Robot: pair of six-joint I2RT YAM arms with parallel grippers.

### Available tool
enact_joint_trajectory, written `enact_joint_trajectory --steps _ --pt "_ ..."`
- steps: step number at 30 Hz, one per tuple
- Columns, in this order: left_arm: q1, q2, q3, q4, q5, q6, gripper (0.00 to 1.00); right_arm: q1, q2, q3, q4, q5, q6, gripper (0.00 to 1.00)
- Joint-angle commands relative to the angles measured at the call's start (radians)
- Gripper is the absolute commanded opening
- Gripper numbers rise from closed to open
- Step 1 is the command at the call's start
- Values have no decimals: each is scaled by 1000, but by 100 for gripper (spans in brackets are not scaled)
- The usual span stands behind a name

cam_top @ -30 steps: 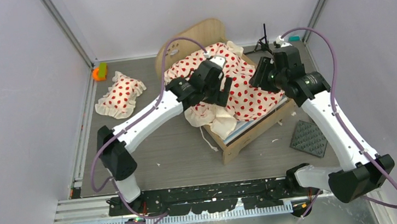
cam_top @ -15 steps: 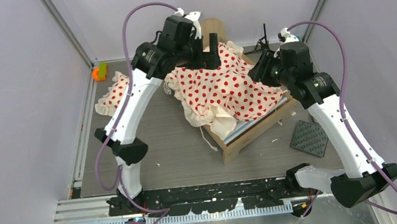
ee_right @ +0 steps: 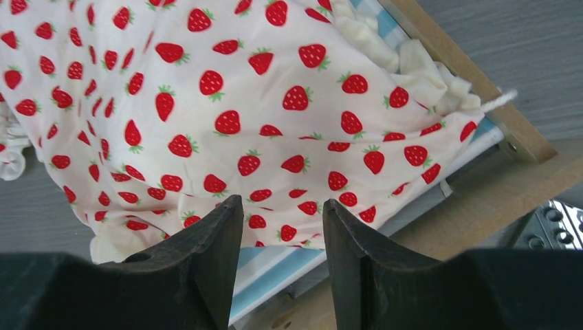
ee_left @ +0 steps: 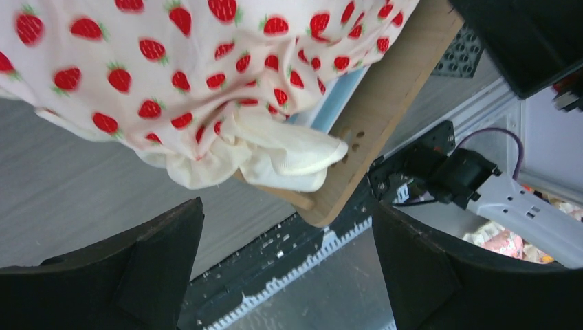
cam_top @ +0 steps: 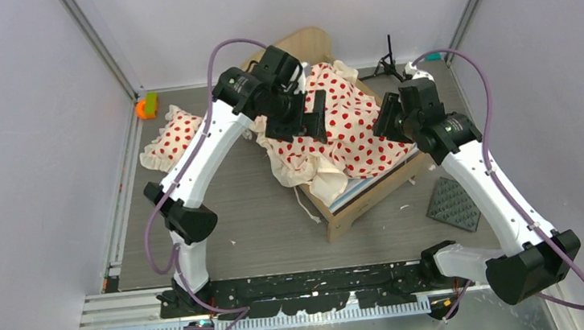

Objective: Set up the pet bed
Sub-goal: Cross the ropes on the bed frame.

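Observation:
The pet bed (cam_top: 372, 191) stands slanted mid-table, a light-wood frame with a rounded head board (cam_top: 311, 43). A cream blanket with red strawberries (cam_top: 342, 132) lies rumpled over its blue-white striped mattress (ee_right: 275, 271), one bunched corner hanging over the foot board (ee_left: 385, 103). My left gripper (cam_top: 311, 123) hovers above the blanket's left part, open and holding nothing; in its wrist view the left gripper (ee_left: 285, 268) shows the bed's foot corner and the table's edge between its fingers. My right gripper (cam_top: 386, 119) hangs over the blanket's right edge, open and empty. A matching ruffled pillow (cam_top: 177, 137) lies on the table to the left.
A black tripod stand (cam_top: 388, 59) stands behind the bed at the back right. A dark studded square mat (cam_top: 454, 203) lies right of the bed. An orange-and-green object (cam_top: 146, 106) sits in the back left corner. Walls close in on three sides.
My left arm rose from the blanket toward the head board, then came back down over the blanket's left part. The blanket lies about as it did before. The right gripper shifted slightly nearer.

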Motion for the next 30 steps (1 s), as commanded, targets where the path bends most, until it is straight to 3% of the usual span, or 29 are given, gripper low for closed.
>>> enact_joint_trajectory --steps 1,9,16,24,30 --pt "-33 -91 -92 -35 63 -72 95 2 -45 0 -19 45 1 51" --pt "-87 -17 -55 -29 -26 -288 95 2 -78 -59 -16 61 20 51" --pt "-87 132 116 -227 -57 -330 86 2 -97 -64 -5 82 20 50" --pt "-87 206 100 -249 -5 -337 81 2 -103 -60 2 89 2 50" --pt "-87 209 35 -229 -4 -324 64 2 -104 -68 8 76 -15 50"
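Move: The cream ruffle at the near corner of the strawberry cloth lies below my left hand, about 16 cm down, 6 cm back and 5 cm to the right. The loose rope lies roughly 6 cm to the left of that ruffle, about level with it and 11 cm lower; the bed frame's near corner is some 6 cm nearer me than the ruffle, 3 cm farther right and 6 cm lower. From my right hand the ruffle is about 17 cm left, 8 cm back and 11 cm down. I bring my left hand down about 9 cm towards the cream ruffle, first drawing back some 4 cm, then sinking and easing right, while the wrist tips over some 25 degrees so the fingers lose their forward slant. I narrow the wide-open fingers partway around nothing yet. My right hand eases a little back and right, then stays above the cloth, half open. ##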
